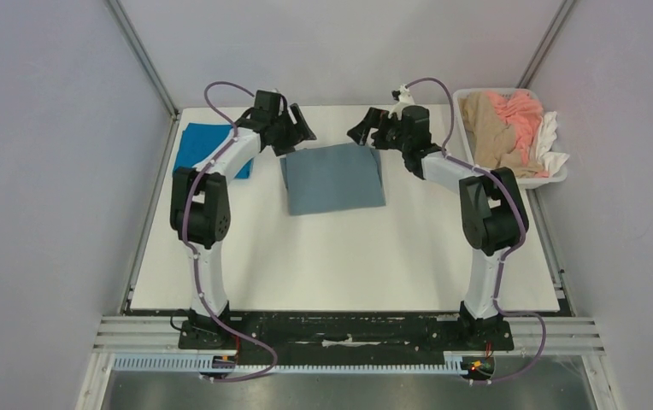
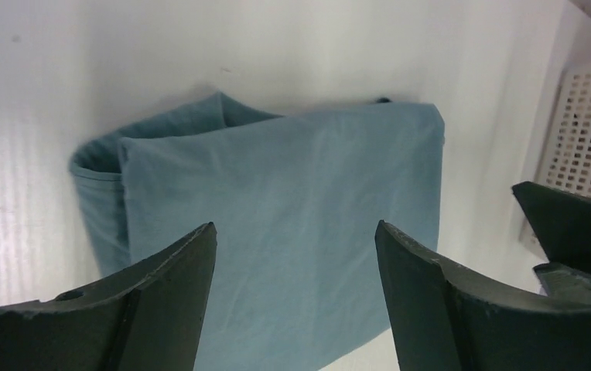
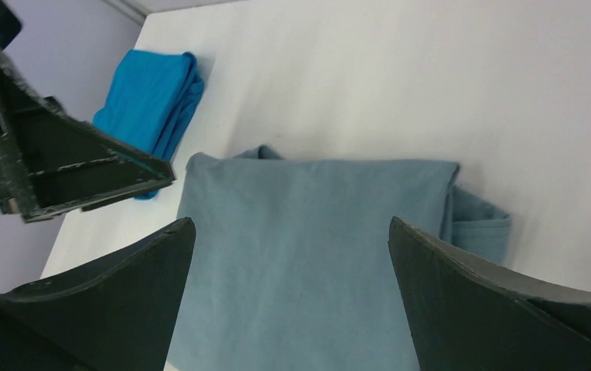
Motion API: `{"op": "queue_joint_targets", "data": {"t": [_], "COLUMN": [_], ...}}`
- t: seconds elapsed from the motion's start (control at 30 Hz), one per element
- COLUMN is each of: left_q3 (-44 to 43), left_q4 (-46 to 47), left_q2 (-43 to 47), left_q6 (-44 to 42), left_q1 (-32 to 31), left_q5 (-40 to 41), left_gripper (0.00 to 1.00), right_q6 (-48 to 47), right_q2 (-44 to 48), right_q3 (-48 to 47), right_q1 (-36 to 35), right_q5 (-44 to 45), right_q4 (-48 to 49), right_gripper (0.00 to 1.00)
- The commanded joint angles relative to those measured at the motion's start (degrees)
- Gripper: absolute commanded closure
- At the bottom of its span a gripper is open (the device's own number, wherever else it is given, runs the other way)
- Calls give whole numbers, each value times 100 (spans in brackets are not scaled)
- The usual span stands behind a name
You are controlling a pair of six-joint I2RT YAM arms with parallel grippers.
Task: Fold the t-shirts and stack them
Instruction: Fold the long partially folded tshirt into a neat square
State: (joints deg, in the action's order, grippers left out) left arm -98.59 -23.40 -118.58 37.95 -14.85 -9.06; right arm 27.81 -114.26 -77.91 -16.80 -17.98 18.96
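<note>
The grey-blue t-shirt point(image 1: 333, 178) lies folded into a rectangle at the table's back middle; it also shows in the left wrist view point(image 2: 292, 209) and the right wrist view point(image 3: 308, 247). The cobalt blue t-shirt point(image 1: 197, 145) lies folded at the back left, also seen in the right wrist view point(image 3: 149, 97). My left gripper point(image 1: 299, 135) is open and empty, just above the grey-blue shirt's far left corner. My right gripper point(image 1: 364, 132) is open and empty, just above its far right corner. Neither holds cloth.
A white perforated basket point(image 1: 554, 178) at the back right holds tan, pink and white clothes; its wall shows in the left wrist view point(image 2: 586, 147). The white table point(image 1: 349, 256) has bare room in front of the shirts. Grey walls close in both sides.
</note>
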Motion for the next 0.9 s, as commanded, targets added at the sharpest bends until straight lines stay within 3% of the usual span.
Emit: {"op": "queue_joint_targets", "data": {"t": [0.0,0.2,0.4,0.5,0.73,0.87], "left_q3": [-64,-164,574,1278,3880,4722], "left_q4": [125,-126,3,257,1080,1307], "left_q2": [-433,-1057,-930,-511,1178,1950], "left_q6": [-77,1,70,63,140,374], "left_q1": [-30,-27,-85,-195,-771,-1278], "left_q5": [-683,-581,-790,-735,-527,-328], "left_gripper": [19,18,18,18,17,17], "right_q6": [311,542,559,632,690,868], "right_q2": [-91,-613,-305,113,1625,2689], "right_q3": [280,503,1719,2656,4933,5920], "right_q1": [-84,-117,-257,-370,-662,-1067], "right_q5": [-684,-768,-104,73,486,893], "right_q4": [651,816,859,1119,1123,1025], "right_gripper": [2,2,2,2,2,2]}}
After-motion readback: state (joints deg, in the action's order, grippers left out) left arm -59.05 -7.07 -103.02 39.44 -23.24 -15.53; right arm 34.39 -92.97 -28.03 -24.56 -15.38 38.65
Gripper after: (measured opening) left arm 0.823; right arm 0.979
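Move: Past the far edge of the folded grey-blue t-shirt, both empty hands hover open above the table. From the left hand the shirt's middle lies about 7 cm back, 10 cm right and 9 cm down; the blue folded shirt is some 25 cm left, 1 cm ahead and 8 cm down. From the right hand the t-shirt's middle is about 10 cm back, 9 cm left and 11 cm down, the laundry basket some 42 cm right, 3 cm ahead and 5 cm lower. Sinking with fingers wide open, the left hand by about 8 cm and the right by some 10 cm while easing back, both hands tip slightly downward and set their fingertips on the t-shirt's far left and far right parts. Both then sweep back level for about 15 cm, still pressing on the cloth, dragging the folded shirt towards the bases. ##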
